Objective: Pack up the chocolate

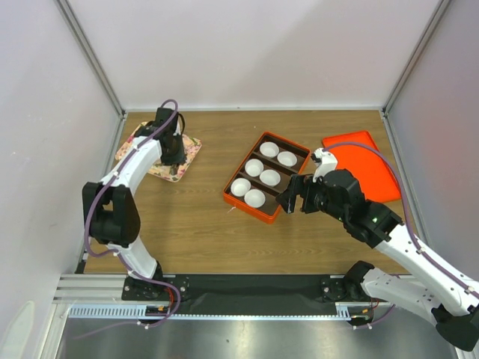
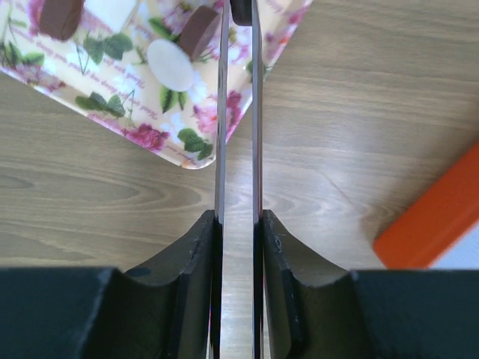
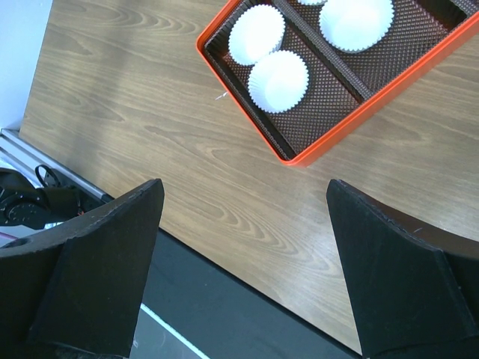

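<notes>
Chocolate pieces lie on a floral tray [image 2: 112, 105]: a dark brown one [image 2: 60, 16], a white disc [image 2: 171, 65] and another dark one [image 2: 197, 31]. My left gripper [image 2: 239, 16] hangs over that tray [image 1: 191, 146]; its two thin blades stand almost together, with a dark chocolate piece [image 2: 241, 7] filling the gap at their tips by the frame's top edge. In the top view the left gripper [image 1: 174, 155] hides this piece. My right gripper [image 3: 243, 262] is wide open and holds nothing, hovering over bare wood beside the near corner of the orange divided box [image 3: 322, 149].
The orange box [image 1: 238, 203] sits mid-table with several white paper cups [image 1: 255, 197] in its compartments. Its flat orange lid [image 1: 363, 161] lies at the right, by the wall. The right gripper [image 1: 296, 196] hangs just off the box's near right end.
</notes>
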You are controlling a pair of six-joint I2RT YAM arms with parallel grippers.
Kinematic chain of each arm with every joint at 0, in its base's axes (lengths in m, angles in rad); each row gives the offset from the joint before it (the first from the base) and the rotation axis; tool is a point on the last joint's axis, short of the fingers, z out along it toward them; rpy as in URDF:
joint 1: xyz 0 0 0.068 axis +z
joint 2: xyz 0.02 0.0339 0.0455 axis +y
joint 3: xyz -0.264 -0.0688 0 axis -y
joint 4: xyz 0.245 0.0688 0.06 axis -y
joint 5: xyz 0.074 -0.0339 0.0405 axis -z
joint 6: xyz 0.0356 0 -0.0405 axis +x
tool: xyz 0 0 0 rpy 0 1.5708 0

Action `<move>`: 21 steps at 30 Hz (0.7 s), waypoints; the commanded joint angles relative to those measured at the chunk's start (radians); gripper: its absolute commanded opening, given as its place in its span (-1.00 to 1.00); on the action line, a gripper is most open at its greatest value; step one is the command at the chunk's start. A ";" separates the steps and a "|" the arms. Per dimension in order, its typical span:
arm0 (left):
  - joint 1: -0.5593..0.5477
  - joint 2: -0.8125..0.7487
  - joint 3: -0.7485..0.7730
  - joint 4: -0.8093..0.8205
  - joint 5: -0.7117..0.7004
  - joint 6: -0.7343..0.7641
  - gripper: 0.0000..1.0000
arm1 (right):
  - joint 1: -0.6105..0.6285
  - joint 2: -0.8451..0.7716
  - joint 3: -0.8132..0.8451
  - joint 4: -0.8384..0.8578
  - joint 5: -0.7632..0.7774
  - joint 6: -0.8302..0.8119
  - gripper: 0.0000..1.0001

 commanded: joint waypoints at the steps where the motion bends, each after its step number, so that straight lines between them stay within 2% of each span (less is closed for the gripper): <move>1: -0.048 -0.111 0.086 0.005 0.040 0.048 -0.52 | -0.004 -0.006 0.054 0.014 0.026 -0.021 0.92; 5: -0.150 -0.152 0.135 -0.005 0.046 0.053 -0.52 | -0.007 -0.028 0.054 -0.027 0.064 -0.041 0.92; 11: -0.349 -0.186 0.160 0.073 0.093 0.007 -0.54 | -0.023 -0.095 0.057 -0.075 0.135 -0.054 0.93; 21: -0.518 -0.120 0.173 0.230 0.166 -0.035 -0.53 | -0.036 -0.184 0.082 -0.107 0.181 -0.040 0.93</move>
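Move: The dark chocolate already pinched in the left hand's tongs is bound for the orange-rimmed box, whose middle lies some 28 cm to the left hand's right, 3 cm back and 10 cm below. Its far-end cups are about 32 cm right and 4 cm ahead, its near-end cups 23 cm right and 8 cm back. The flowered tray's middle is roughly 5 cm ahead and 5 cm left. From the right hand the box is about 14 cm ahead, 8 cm left, well below. The chocolate, still squeezed between the tong tips, is swept quickly to the right from the flowered tray towards the box: the left hand travels about 22 cm right while rising some 12 cm, then drifts back a little, turning about 30 degrees clockwise and tipping its fingers more forward, grip kept. The open, empty right hand backs off to the right by 5 cm and rises, away from the box. ##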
